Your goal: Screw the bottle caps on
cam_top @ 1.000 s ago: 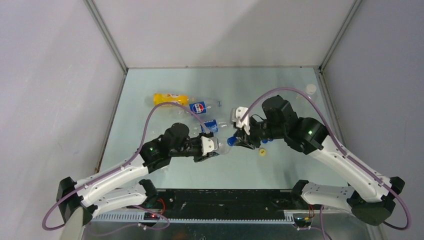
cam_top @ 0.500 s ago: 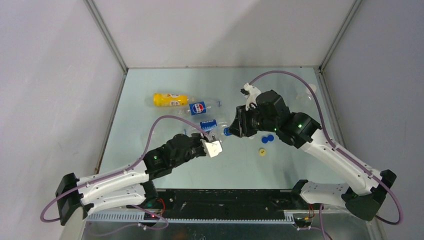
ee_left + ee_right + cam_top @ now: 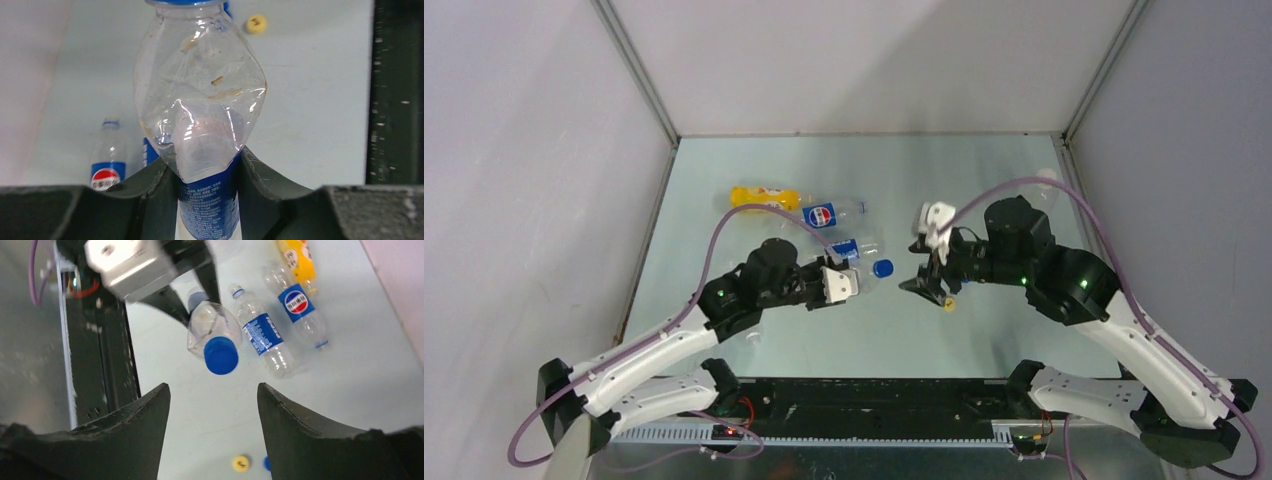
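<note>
My left gripper [image 3: 846, 284] is shut on a clear bottle [image 3: 200, 100] with a blue label, gripping it at the label. A blue cap [image 3: 883, 268] sits on that bottle's neck and faces my right gripper [image 3: 924, 285]. The right gripper [image 3: 212, 390] is open and empty, a short way back from the blue cap [image 3: 221, 355]. On the table below it lie a loose yellow cap [image 3: 241, 463] and part of a loose blue cap [image 3: 266, 463]. The yellow cap [image 3: 948, 304] lies just under the right gripper in the top view.
Three more bottles lie at the back left: a yellow-orange bottle [image 3: 762, 197], a Pepsi-labelled bottle [image 3: 829, 214] and a blue-labelled bottle [image 3: 850, 247]. The black base rail [image 3: 874, 395] runs along the near edge. Grey walls close in the table on both sides.
My right gripper has opened, let go of the blue cap and drawn back to the right. The cap stays on the bottle, which the left gripper still holds.
</note>
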Robot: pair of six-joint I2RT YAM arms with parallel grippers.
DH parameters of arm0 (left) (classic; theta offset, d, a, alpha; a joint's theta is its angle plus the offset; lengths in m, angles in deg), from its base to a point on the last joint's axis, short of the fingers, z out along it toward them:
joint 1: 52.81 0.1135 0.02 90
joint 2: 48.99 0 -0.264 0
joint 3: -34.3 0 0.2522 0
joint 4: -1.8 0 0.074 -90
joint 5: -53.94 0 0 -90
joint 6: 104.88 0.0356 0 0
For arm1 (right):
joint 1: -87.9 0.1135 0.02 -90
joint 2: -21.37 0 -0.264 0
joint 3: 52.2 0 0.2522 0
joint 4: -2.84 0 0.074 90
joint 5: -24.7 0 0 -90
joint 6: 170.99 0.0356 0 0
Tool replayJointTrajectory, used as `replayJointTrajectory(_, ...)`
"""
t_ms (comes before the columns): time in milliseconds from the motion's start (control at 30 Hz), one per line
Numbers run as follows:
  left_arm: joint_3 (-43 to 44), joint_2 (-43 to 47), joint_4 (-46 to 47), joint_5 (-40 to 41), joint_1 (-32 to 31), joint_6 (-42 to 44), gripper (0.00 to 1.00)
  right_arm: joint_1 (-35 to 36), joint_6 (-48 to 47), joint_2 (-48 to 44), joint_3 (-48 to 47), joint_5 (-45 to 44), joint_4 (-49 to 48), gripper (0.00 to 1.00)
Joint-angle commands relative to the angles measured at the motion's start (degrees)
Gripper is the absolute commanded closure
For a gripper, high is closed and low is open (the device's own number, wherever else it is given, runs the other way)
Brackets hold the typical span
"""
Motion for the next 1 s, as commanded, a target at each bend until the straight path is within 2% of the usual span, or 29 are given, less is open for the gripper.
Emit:
replayJointTrajectory(0, 4.9, -3.1, -6.7, -13.2, 0.7, 1.5, 0.84, 3.4, -26.9, -0.2, -1.1, 4.4, 8.3, 0.33)
replayJointTrajectory(100, 7.5, -5.3, -9.5, -16.1, 0.7, 2.7, 0.84, 5.0, -33.2, 0.6, -1.0, 3.1, 10.3, 0.34)
replayJointTrajectory(233, 9.1, -6.8, -11.4, -16.9, 0.7, 4.6, 0.83, 6.3, -36.5, 1.0, -1.0, 4.2, 10.4, 0.36)
replayJointTrajectory(800, 10.4, -7.8, -10.9, -19.0, 0.7, 4.9, 0.83, 8.0, -38.1, 5.9, -1.0, 6.0, 12.2, 0.53)
replayJointTrajectory(967, 9.9, -7.1, -8.6, -17.9, 0.6, 4.0, 0.83, 8.0, -32.7, 7.6, -1.0, 5.6, 11.0, 0.72)
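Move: The blue cap on the bottle in the left hand lies about 4 cm left of the open right fingers, 2 cm ahead and 4 cm lower. On the table, the yellow cap is roughly 12 cm right of the right hand, 2 cm back and 26 cm down; the blue-label bottle lies about 12 cm left, 10 cm ahead and 23 cm down. From the left hand, the held bottle's blue cap is some 8 cm right, 1 cm ahead and 5 cm above. Down about 6 cm and back 3 cm, the right hand returns to the blue cap, its wrist rolling back some 35 degrees counter-clockwise as seen from behind the hand, and its fingers close until they pinch the cap's sides. The left hand keeps its grip on the bottle, drawing it back about 4 cm and slightly right while turning clockwise about 15 degrees, then holds it there. ##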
